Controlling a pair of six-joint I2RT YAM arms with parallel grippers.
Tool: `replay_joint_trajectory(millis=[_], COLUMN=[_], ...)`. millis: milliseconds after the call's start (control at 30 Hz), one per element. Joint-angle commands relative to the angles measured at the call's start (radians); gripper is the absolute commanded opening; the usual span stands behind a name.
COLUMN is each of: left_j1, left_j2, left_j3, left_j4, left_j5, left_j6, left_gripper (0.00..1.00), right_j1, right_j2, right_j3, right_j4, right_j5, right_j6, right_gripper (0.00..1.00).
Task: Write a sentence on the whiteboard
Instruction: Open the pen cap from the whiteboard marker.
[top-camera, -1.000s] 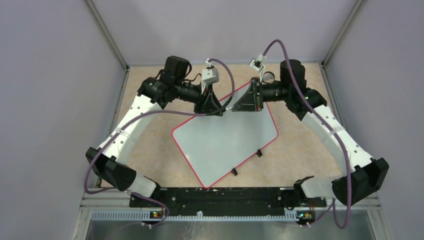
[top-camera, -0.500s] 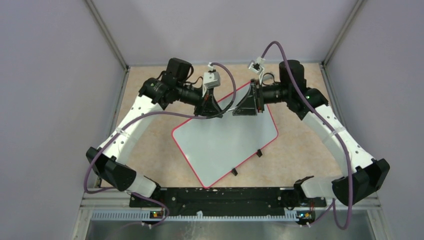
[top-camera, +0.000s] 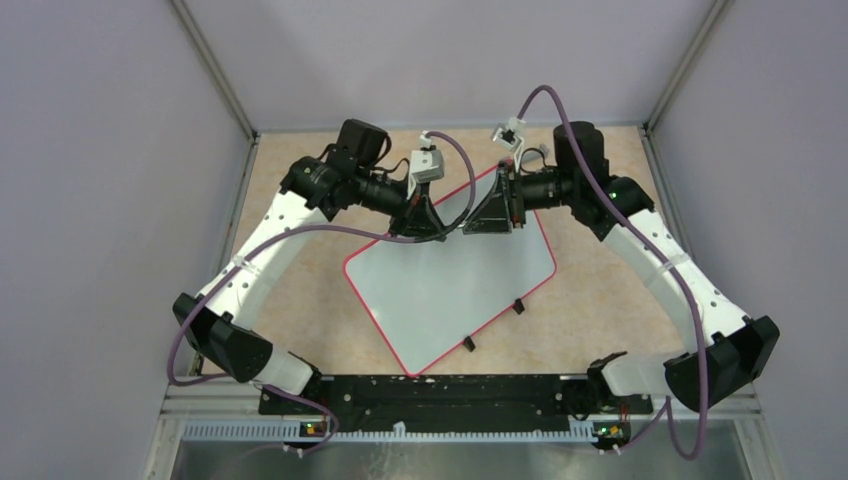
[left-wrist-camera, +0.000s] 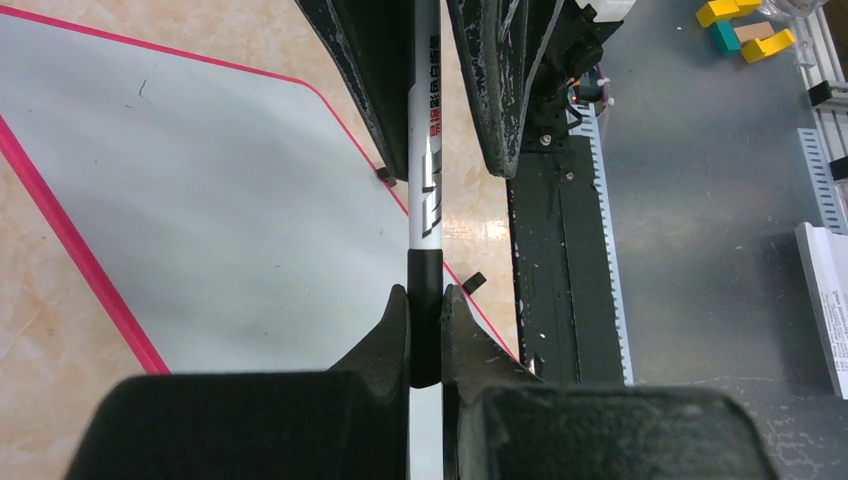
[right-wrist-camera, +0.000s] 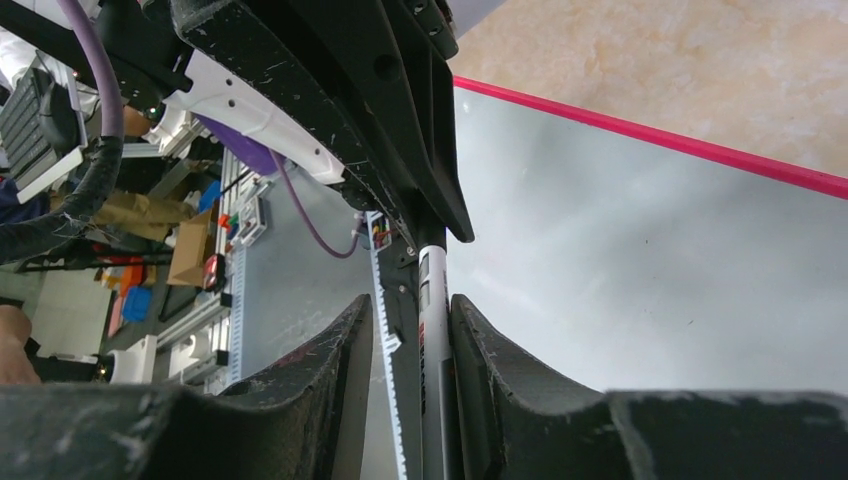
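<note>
The whiteboard lies tilted on the tan table, white with a pink-red rim; the face that shows is bare, and no sentence is written there yet. Both grippers meet tip to tip above its far corner. My left gripper is shut on the black end of a white marker. My right gripper stands open around the marker's barrel; the barrel rests against one finger, with a gap to the other. The whiteboard lies below both.
Two small black clips sit on the board's near long edge. The black base rail runs along the table's front. Grey enclosure walls stand on three sides. Coloured blocks lie beyond the table.
My left gripper has shut on the marker's black end, and my right gripper has opened off the barrel. Both arms have shifted slightly.
</note>
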Motion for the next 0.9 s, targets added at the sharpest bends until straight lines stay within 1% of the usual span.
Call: replay_joint_trajectory(millis=[0,200,367,433,467,500,633,767,867], left_j1=[-0.014,-0.021,-0.02,-0.021,-0.021,-0.021,-0.009,0.058,0.093], left_j2=[0.008,0.013,0.008,0.006,0.004,0.002,-0.013,-0.038,-0.051], left_j3=[0.017,0.023,0.022,0.018,0.014,0.011,-0.01,-0.023,-0.035], left_j4=[0.018,0.025,0.039,0.045,0.045,0.044,0.038,0.032,0.011], left_j5=[-0.005,-0.009,-0.013,-0.015,-0.018,-0.023,-0.046,-0.021,-0.035], left_j6=[-0.002,-0.008,-0.022,-0.025,-0.025,-0.024,-0.011,-0.007,0.016], left_gripper=[0.0,0.0,0.0,0.0,0.0,0.0,0.0,0.0,0.0], right_j1=[0.02,0.026,0.028,0.028,0.028,0.027,-0.013,-0.084,-0.141], right_j2=[0.002,0.004,0.002,0.001,0.002,0.004,0.007,0.016,0.027], right_j3=[0.053,0.048,0.042,0.043,0.047,0.05,0.057,0.082,0.124], right_j4=[0.027,0.034,0.033,0.031,0.028,0.024,0.02,0.008,0.007], right_j5=[0.004,0.011,0.011,0.009,0.011,0.015,0.009,-0.028,-0.067], right_j6=[-0.008,0.002,-0.003,-0.002,-0.004,-0.007,0.005,0.017,0.042], right_gripper=[0.32,0.26,0.14,0.07,0.02,0.0,0.0,0.0,0.0])
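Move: The marker hangs lengthwise between the hands. From the right hand, its middle lies between the open fingers, about 1 cm to the left and otherwise level, and the pen cap is some 6 cm to the left. The whiteboard's middle is about 33 cm below that hand, 2 cm ahead and 4 cm left. From the left hand, which already pinches the cap, the marker's middle is some 6 cm right, 1 cm back and 2 cm lower. Shut the right fingers on the white marker body while that hand eases only slightly forward and down and the left hand keeps its pinch on the cap. Once gripped, start drawing the right hand forward and about 1 cm to the right, away from the cap, and let the left hand follow forward about 1.5 cm. ##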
